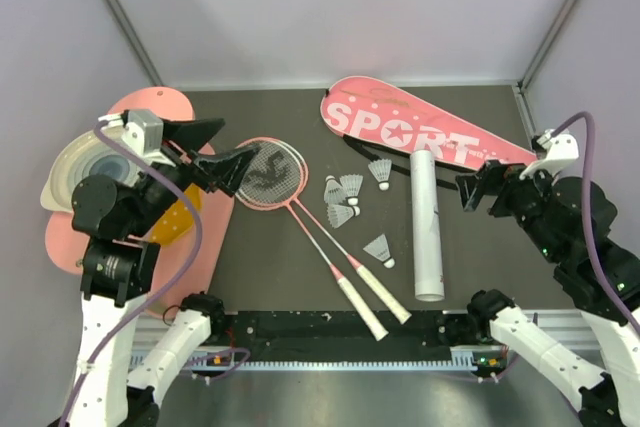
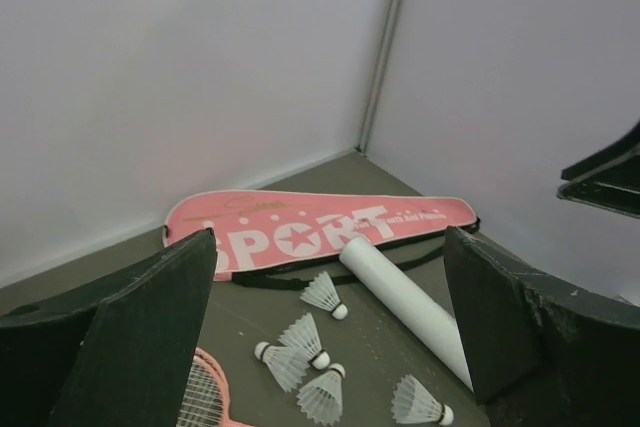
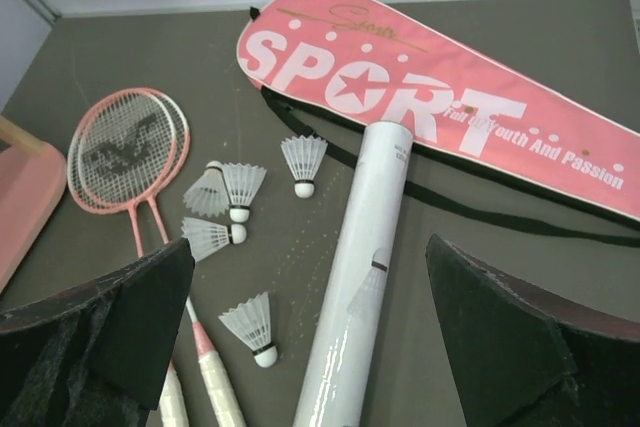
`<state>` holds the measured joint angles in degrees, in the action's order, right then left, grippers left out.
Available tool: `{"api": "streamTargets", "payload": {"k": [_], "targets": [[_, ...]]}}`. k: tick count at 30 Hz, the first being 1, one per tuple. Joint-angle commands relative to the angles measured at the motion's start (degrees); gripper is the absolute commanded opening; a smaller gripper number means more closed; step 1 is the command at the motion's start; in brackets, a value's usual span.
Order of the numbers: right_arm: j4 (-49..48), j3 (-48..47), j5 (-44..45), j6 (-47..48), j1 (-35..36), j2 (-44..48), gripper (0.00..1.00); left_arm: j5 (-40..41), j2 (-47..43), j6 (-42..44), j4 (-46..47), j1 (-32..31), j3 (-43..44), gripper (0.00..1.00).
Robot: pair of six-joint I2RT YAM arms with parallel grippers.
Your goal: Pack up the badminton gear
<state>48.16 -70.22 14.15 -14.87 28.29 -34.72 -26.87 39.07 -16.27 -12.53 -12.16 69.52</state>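
Two pink-framed rackets (image 1: 270, 172) lie stacked on the dark mat, their white handles pointing to the near edge. Several white shuttlecocks (image 1: 345, 197) are scattered between them and the long white tube (image 1: 428, 224). The pink "SPORT" bag (image 1: 425, 132) lies flat at the back right. My left gripper (image 1: 235, 147) hovers open over the racket heads, holding nothing; its view shows the bag (image 2: 300, 232), the tube (image 2: 405, 302) and shuttlecocks (image 2: 325, 294). My right gripper (image 1: 478, 182) stands open and empty beside the tube's far end, looking down on the tube (image 3: 365, 267), the rackets (image 3: 125, 147) and the bag (image 3: 430, 107).
Pink rounded boards (image 1: 150, 107) with a white ringed dish (image 1: 85, 167) and a yellow piece (image 1: 175, 217) lie at the left under my left arm. Pale walls close in the mat at the back and on both sides.
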Motion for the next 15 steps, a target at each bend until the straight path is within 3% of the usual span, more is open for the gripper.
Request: {"api": "streamTargets", "payload": {"k": [1,6,10,13,15], "targets": [[2.3,-1.9,3.6,-2.3,-0.4,-3.8,0.99,-8.6,3.1,-5.3,2.4,-0.5,-0.1,0.99],[2.1,1.0,6.7,-9.4,-0.3,-6.8,0.99,-9.9,4.6,-9.4,6.0,-5.6,-4.1,0.98],[-0.4,4.2,-5.3,-9.5,-0.3,-9.1,0.99,-6.5,6.5,-8.7,5.1,-13.5,-5.4,0.97],[-0.7,8.5,-3.9,-11.9,-0.9,-10.6,0.99,-3.1,6.7,-8.2,5.0,-18.3,-7.3,0.97],[0.7,9.6,-6.0,-14.6,-5.0,-13.2,0.99,-1.5,6.9,-8.1,4.7,-20.5,-8.7,0.96]]}}
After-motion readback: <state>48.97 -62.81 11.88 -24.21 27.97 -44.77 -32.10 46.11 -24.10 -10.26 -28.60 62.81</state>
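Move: The left hand is high above the rackets; the lone shuttlecock lies some 25 cm to its right, about 2 cm ahead and 46 cm below, with the shuttlecock cluster about 17 cm right and 10 ahead, and the rackets' middle 11 cm right and 3 ahead. From the right hand the tube's middle is about 4 cm left, 5 cm ahead and 33 cm down; the lone shuttlecock is 15 cm left and level with the hand, the sport bag 30 cm ahead and 5 left. The left hand, empty and wide open, sweeps about 9 cm to the right and sinks some 7 cm, coming in over the rackets towards the shuttlecocks while it swings clockwise and tips its fingers downward. Meanwhile the right hand, also open, drops about 9 cm towards the tube, easing forward and left by some 3 cm each and tipping its fingers about 20 degrees further down, both hands gathering speed and touching nothing yet. ##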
